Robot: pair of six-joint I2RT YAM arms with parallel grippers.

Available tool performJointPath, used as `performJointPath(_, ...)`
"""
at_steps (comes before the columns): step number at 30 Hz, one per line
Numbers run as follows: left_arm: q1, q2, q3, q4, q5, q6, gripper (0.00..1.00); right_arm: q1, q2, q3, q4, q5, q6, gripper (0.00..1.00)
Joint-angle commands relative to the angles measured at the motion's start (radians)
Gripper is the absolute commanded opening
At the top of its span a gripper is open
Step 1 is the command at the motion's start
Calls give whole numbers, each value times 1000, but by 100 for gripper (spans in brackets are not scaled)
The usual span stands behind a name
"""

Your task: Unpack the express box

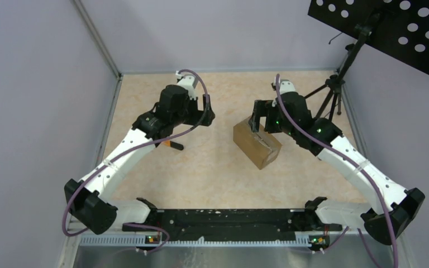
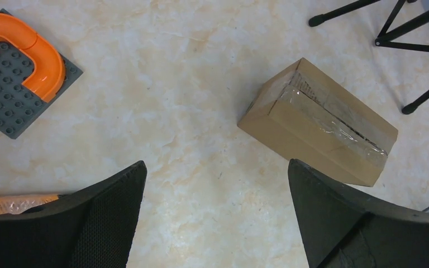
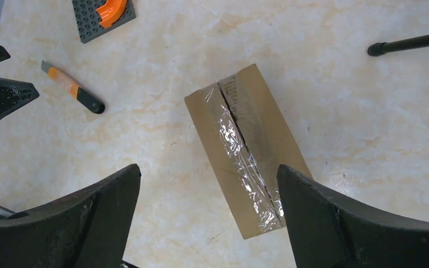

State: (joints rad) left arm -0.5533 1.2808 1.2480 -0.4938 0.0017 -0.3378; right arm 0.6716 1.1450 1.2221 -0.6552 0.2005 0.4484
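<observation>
The express box (image 1: 257, 145) is a small brown carton lying slantwise on the marble-patterned table, its flaps shut. Clear tape runs along its top seam (image 3: 246, 151), with a dark line down the middle. My right gripper (image 1: 255, 120) hangs open above the box's far end; in the right wrist view (image 3: 208, 170) the box's near end lies between the fingers, untouched. My left gripper (image 1: 205, 114) stands open to the left of the box, over bare table (image 2: 217, 167), with the box (image 2: 318, 123) up and to the right of it.
An orange and black utility knife (image 3: 72, 88) lies left of the box, under the left arm (image 1: 170, 145). A grey studded baseplate with an orange tube (image 2: 19, 72) sits further back, behind the knife. Black tripod legs (image 1: 329, 95) stand at the back right under a perforated black panel (image 1: 391, 28).
</observation>
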Motion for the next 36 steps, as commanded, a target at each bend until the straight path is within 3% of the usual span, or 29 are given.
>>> performJointPath(1, -1, -12, -7, 7, -64, -8, 98, 3, -33, -2, 29, 2, -12, 91)
performJointPath(8, 9, 18, 14, -68, -141, -78, 98, 3, -28, -8, 38, -14, -18, 91)
performJointPath(14, 87, 48, -26, -106, -181, -171, 98, 4, -44, -41, 65, -40, -26, 91)
performJointPath(23, 259, 155, -140, -29, -225, -358, 98, 4, -67, -56, 87, -101, -31, 91)
performJointPath(32, 416, 225, -271, 73, -245, -442, 98, 3, -101, -77, 75, -118, -35, 91)
performJointPath(36, 471, 276, -291, 105, -237, -440, 94, 3, -102, -81, 79, -122, -38, 91)
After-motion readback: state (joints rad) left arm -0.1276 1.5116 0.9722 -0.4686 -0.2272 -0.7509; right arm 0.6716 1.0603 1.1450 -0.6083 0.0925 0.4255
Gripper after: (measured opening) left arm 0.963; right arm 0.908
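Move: The utility knife lies about 20 cm to the left of the left gripper, some 6 cm ahead and 25 cm below it. The brick plate with the orange slide sits roughly 14 cm farther out than the knife and about 2 cm to its right. The taped box is some 19 cm to the left gripper's right, 4 cm ahead and 22 cm down. From the right gripper the knife is about 40 cm left, 10 cm ahead and 26 cm down. Bring the left gripper away from the box and down to the left towards the utility knife, easing off slowly and then sweeping about 18 cm left while sinking as much, with a few centimetres forward. Turn the wrist some 50 degrees counter-clockwise on the way and tip the fingers more steeply down. Keep them wide open and stop short of the knife, touching nothing. ##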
